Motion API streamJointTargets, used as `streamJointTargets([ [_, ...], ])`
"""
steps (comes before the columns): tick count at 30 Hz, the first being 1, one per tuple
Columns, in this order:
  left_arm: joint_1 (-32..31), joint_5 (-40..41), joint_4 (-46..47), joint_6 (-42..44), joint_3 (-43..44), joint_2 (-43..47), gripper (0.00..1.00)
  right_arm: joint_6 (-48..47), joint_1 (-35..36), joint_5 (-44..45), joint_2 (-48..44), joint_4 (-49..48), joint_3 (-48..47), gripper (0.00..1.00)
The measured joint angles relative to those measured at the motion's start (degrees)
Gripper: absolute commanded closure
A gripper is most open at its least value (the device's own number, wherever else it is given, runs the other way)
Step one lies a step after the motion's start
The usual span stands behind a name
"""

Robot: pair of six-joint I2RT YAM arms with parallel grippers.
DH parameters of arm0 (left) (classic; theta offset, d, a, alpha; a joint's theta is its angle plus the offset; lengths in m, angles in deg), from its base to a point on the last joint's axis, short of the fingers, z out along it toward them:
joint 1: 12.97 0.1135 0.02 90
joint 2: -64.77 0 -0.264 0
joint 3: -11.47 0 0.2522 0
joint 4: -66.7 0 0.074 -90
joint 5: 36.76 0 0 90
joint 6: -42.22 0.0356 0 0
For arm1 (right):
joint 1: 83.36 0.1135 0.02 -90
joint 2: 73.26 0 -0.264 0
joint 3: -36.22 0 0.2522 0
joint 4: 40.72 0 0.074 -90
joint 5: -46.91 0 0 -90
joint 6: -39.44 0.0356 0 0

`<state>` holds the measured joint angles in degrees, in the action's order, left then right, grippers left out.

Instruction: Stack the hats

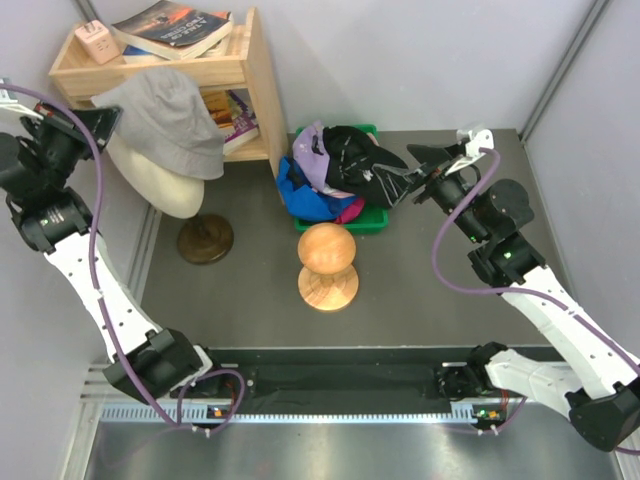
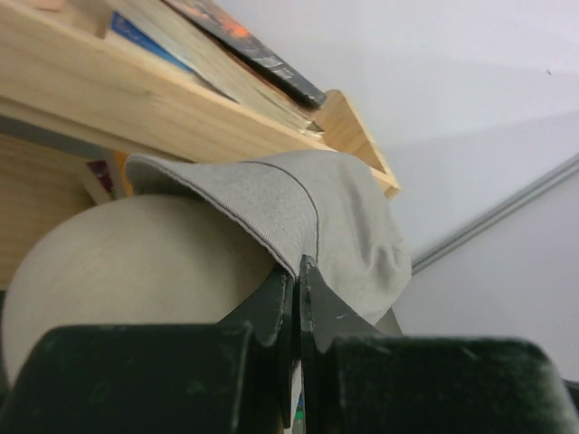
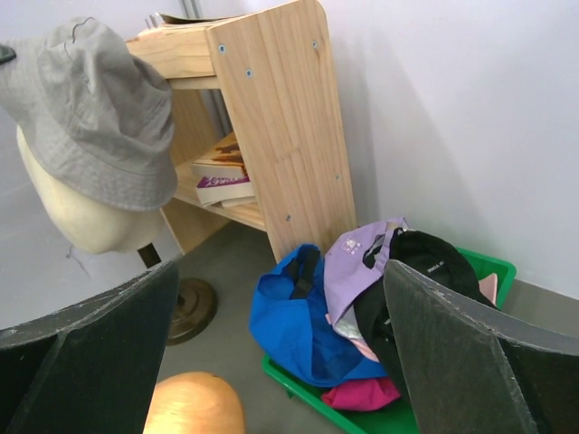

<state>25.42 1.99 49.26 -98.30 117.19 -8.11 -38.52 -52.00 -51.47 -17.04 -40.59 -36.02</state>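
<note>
The hats lie heaped in a green bin [image 1: 377,221]: a black cap [image 1: 362,160] on top, a lavender one [image 1: 314,150], a bright blue one [image 1: 303,197] and a magenta one [image 1: 351,211]. From the right wrist I see the blue cap [image 3: 303,330], lavender cap [image 3: 357,262], black cap [image 3: 425,262] and magenta cap [image 3: 366,395]. My right gripper [image 1: 412,170] hovers wide open just right of the pile, holding nothing. A grey bucket hat [image 1: 170,115] sits on a cream mannequin head [image 1: 150,185]. My left gripper [image 2: 298,263] is shut on its brim [image 2: 262,226].
A round wooden hat form [image 1: 327,262] stands in front of the bin. The mannequin's dark round base [image 1: 205,239] is to its left. A wooden shelf [image 1: 255,75] with books stands at the back left, close to the bin and the mannequin.
</note>
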Motion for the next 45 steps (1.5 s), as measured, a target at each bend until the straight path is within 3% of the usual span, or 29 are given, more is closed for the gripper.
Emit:
streamJointTargets([
  [11,1.95,9.7,-6.86,6.08,-6.88,3.58,1.0,-0.44,0.0,1.22,-1.75,0.2,0.0,0.05],
  [22,2.54,17.4,-8.11,9.2,-16.72,14.27,1.0,-0.57,0.0,1.99,-1.79,0.79,0.0,0.05],
  [45,3.1,21.14,-2.56,10.03,-35.69,22.21,1.0,-1.09,0.0,3.37,-1.86,1.29,0.0,0.05],
])
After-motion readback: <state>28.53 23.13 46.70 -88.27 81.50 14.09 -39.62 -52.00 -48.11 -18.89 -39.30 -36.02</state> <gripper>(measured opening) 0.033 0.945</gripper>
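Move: The left hand already holds the gray hat by its brim. The cream mannequin head, partly covered by the hat, has its middle about 6 cm to the hand's right, 4 cm ahead and 12 cm below. The books on the shelf top stand some 18 cm ahead and 8 cm to the right, about level; those on the lower shelf are 18 cm ahead, 14 cm right and 20 cm lower. From the idle right hand, the head lies about 39 cm left, 8 cm ahead and slightly lower. Down about 15 cm in all, the left hand draws the pinched brim along the left, near side of the mannequin head: first left and down together, then back some 4 cm, then almost straight down. Meanwhile the wrist swings about 25 degrees counter-clockwise and tips slightly downward; the fingers keep their hold on the brim. ##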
